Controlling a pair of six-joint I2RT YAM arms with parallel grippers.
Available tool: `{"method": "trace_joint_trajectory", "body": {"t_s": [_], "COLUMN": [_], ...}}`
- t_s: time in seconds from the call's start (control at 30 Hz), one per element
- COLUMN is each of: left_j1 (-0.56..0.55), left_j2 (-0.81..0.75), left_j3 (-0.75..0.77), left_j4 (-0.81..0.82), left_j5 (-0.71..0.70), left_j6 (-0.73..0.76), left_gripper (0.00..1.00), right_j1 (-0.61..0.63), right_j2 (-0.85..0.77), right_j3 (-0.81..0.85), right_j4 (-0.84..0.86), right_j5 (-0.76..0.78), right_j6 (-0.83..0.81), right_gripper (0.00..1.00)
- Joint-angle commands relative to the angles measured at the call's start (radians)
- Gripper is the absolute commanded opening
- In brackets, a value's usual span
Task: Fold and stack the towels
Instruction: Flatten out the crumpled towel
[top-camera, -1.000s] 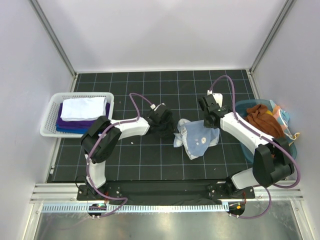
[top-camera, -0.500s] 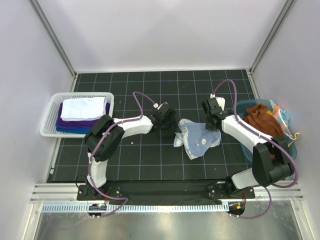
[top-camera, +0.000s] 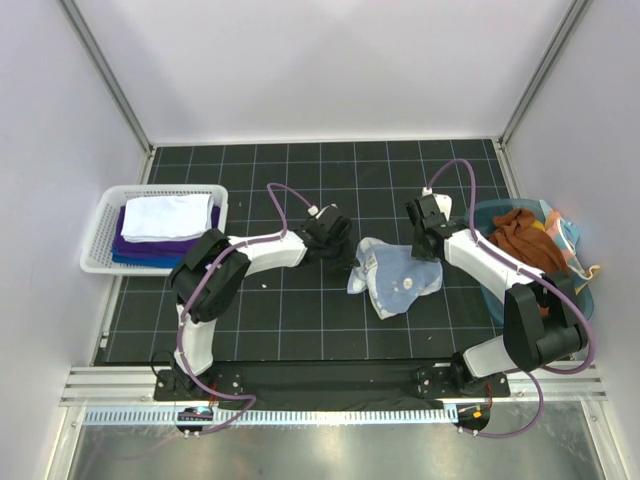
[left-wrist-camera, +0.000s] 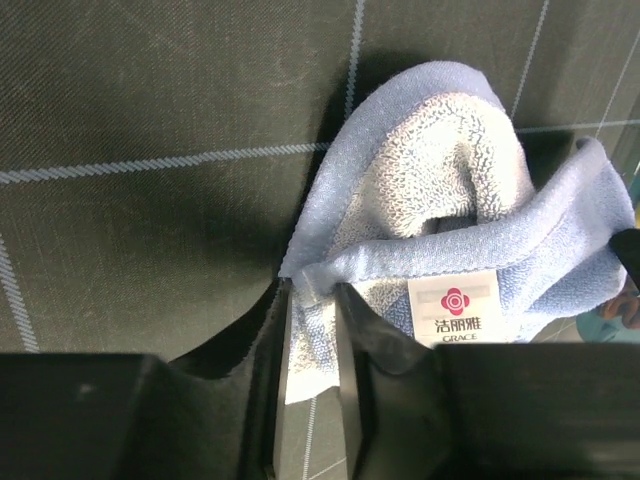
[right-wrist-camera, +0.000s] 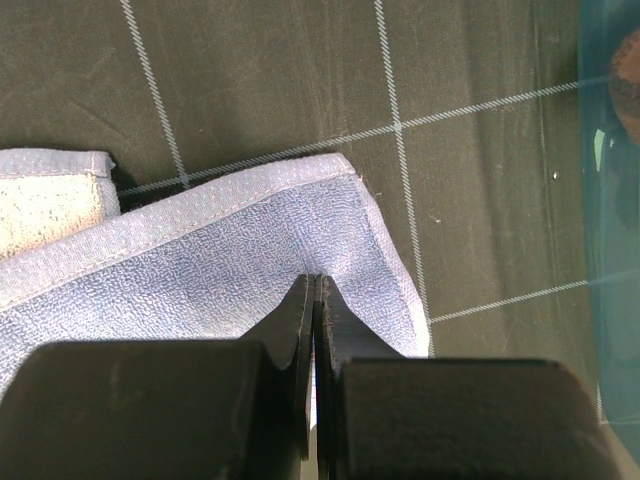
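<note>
A light blue towel lies crumpled on the black gridded mat between the arms. My left gripper is at its left edge. In the left wrist view that gripper has its jaws drawn in on the hemmed corner of the towel, beside its white label. My right gripper is at the towel's upper right corner. In the right wrist view it is shut and empty, just over the blue cloth near the hem. A white towel and a purple one lie stacked at the left.
The stacked towels sit in a white slatted basket at the left edge. A teal round tub at the right holds a rust brown towel and other cloths. Grey walls enclose the mat.
My left arm has reached rightwards to the towel's left edge and its jaws have closed in on the corner. The right arm has hardly moved.
</note>
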Motion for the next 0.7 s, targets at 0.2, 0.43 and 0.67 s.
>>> {"method": "trace_joint_trajectory", "body": {"t_s": [0.2,0.43,0.67], "left_j1": [-0.002,0.012,0.043], "left_j2": [-0.054,-0.164,-0.276], "left_j3": [0.024,0.001,-0.064], "left_j4": [0.051,-0.035,-0.077], "left_j5": [-0.042,-0.135,-0.142], "left_j6": [0.043,0.107,0.135], "left_gripper": [0.09,0.00,0.00], "right_j1": [-0.009,-0.011,0.017], "right_j2": [-0.041,-0.085,-0.121], "right_j3": [0.017,0.026,0.000], "right_j4": [0.002,-0.030,-0.044], "right_j5": [0.007,-0.036,-0.073], "right_j6": [0.006,0.009,0.020], "right_gripper": [0.01,0.01,0.01]}}
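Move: The crumpled towel's left edge is already between my left fingertips, barely below the hand point. The towel's middle lies about 10 cm to the right of this hand and 3 cm back. The towel's near corner is roughly 7 cm right and 13 cm back. From my right hand, which still holds the towel by its right end, that left edge is some 19 cm to the left, about level front to back, and the teal basket's middle is about 24 cm to the right. I finish closing my left fingers from partly open to shut, pinching the towel's left edge. Then I lift it, slowly at first and then faster, about 7.5 cm up and some 3 cm left, tipping the fingers upward by about 10 degrees. My right hand keeps its pinch on the other end and eases up about 2 cm. ##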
